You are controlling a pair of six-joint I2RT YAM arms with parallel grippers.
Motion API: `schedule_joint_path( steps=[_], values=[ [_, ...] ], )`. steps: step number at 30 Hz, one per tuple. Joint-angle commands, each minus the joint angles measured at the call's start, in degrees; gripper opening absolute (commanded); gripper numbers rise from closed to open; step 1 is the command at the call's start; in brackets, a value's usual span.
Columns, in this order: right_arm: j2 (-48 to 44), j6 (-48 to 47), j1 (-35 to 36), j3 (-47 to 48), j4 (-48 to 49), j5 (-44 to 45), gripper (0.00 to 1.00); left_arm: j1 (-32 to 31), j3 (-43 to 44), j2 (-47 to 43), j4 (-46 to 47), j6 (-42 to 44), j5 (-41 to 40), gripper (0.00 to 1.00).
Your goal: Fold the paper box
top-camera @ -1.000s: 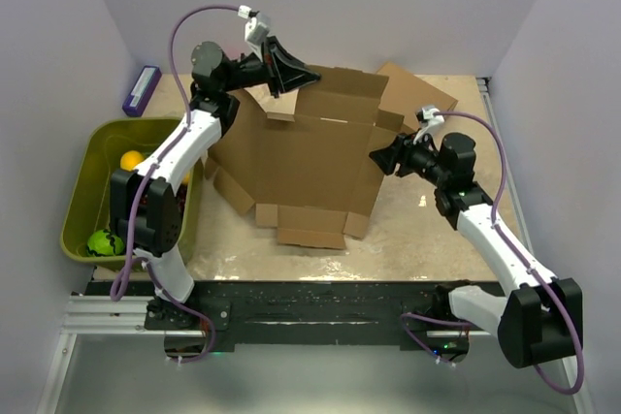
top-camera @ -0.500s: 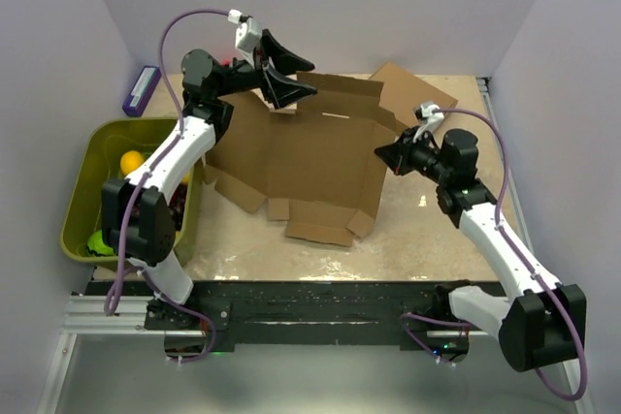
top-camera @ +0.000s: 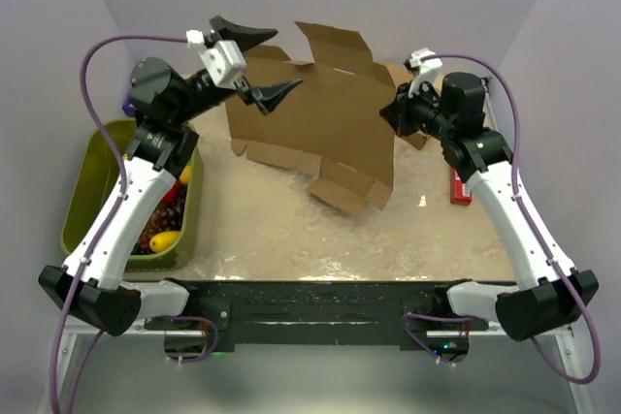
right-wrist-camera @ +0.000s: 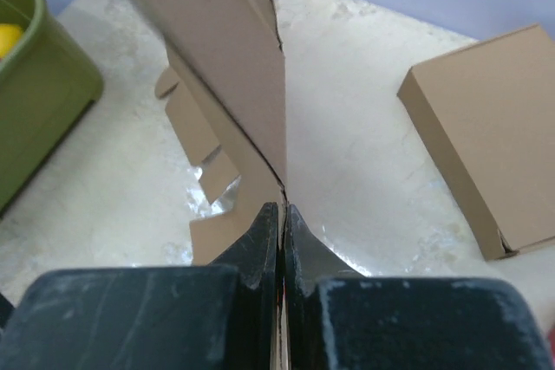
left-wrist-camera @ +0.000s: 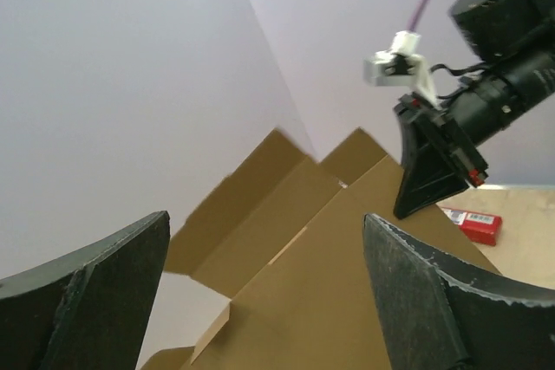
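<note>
The paper box [top-camera: 320,123] is a creased brown cardboard sheet with flaps, standing nearly upright over the table's back half. My right gripper [top-camera: 391,111] is shut on its right edge; in the right wrist view the jaws [right-wrist-camera: 282,207] pinch the thin cardboard [right-wrist-camera: 217,41] edge-on. My left gripper [top-camera: 288,58] hangs open at the sheet's upper left, touching nothing. In the left wrist view its wide-apart fingers [left-wrist-camera: 267,218] frame the sheet [left-wrist-camera: 329,283], and the right gripper [left-wrist-camera: 425,188] shows at the far edge.
A green bin [top-camera: 82,191] holding fruit sits at the left edge. A small red box [top-camera: 461,186] lies at the right beside my right arm. A second, fully formed brown carton [right-wrist-camera: 494,127] lies flat behind the sheet at back right.
The left gripper let go of the sheet's top edge, opened wide and drew back to the left. The right gripper shut on the right edge and the sheet rose from lying flat to nearly upright.
</note>
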Motion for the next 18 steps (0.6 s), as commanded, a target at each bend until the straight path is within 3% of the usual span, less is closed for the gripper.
schedule_joint_path(
  steps=[1, 11, 18],
  values=[
    [3.9, -5.6, 5.1, 7.6, -10.8, 7.2, 0.0, -6.8, 0.7, -0.1, -10.5, 14.2, -7.7, 0.96],
    [4.9, -7.0, 8.4, 9.1, -12.3, 5.7, 0.0, -14.4, 9.9, 9.3, -21.2, 18.5, -5.9, 0.96],
    [3.8, -8.0, 8.8, 7.2, -12.6, 5.1, 0.0, -20.4, 15.2, 14.5, -24.7, 22.5, -10.2, 0.95]
  ],
)
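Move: My right hand already pinches the edge of the raised paper box sheet. For my open left hand, that held edge lies about 20 cm to the right and 15 cm below, roughly level with it fore and aft. The sheet's upright top flap stands nearer, some 10 cm to the left hand's right, 6 cm ahead and 8 cm lower. Down on the table, the closed brown box is about 25 cm ahead of my right hand, 8 cm right and 28 cm below. I swing my left hand about 12 cm to the right and, after a brief start level, 9 cm down towards the edge my right fingers hold. I keep its jaws wide open and tip its fingers down from slightly raised to about level. My right hand keeps its shut pinch and brings the sheet 3 to 4 cm left and nearly 3 cm down to meet it, rolling its left side down some 10 degrees. ##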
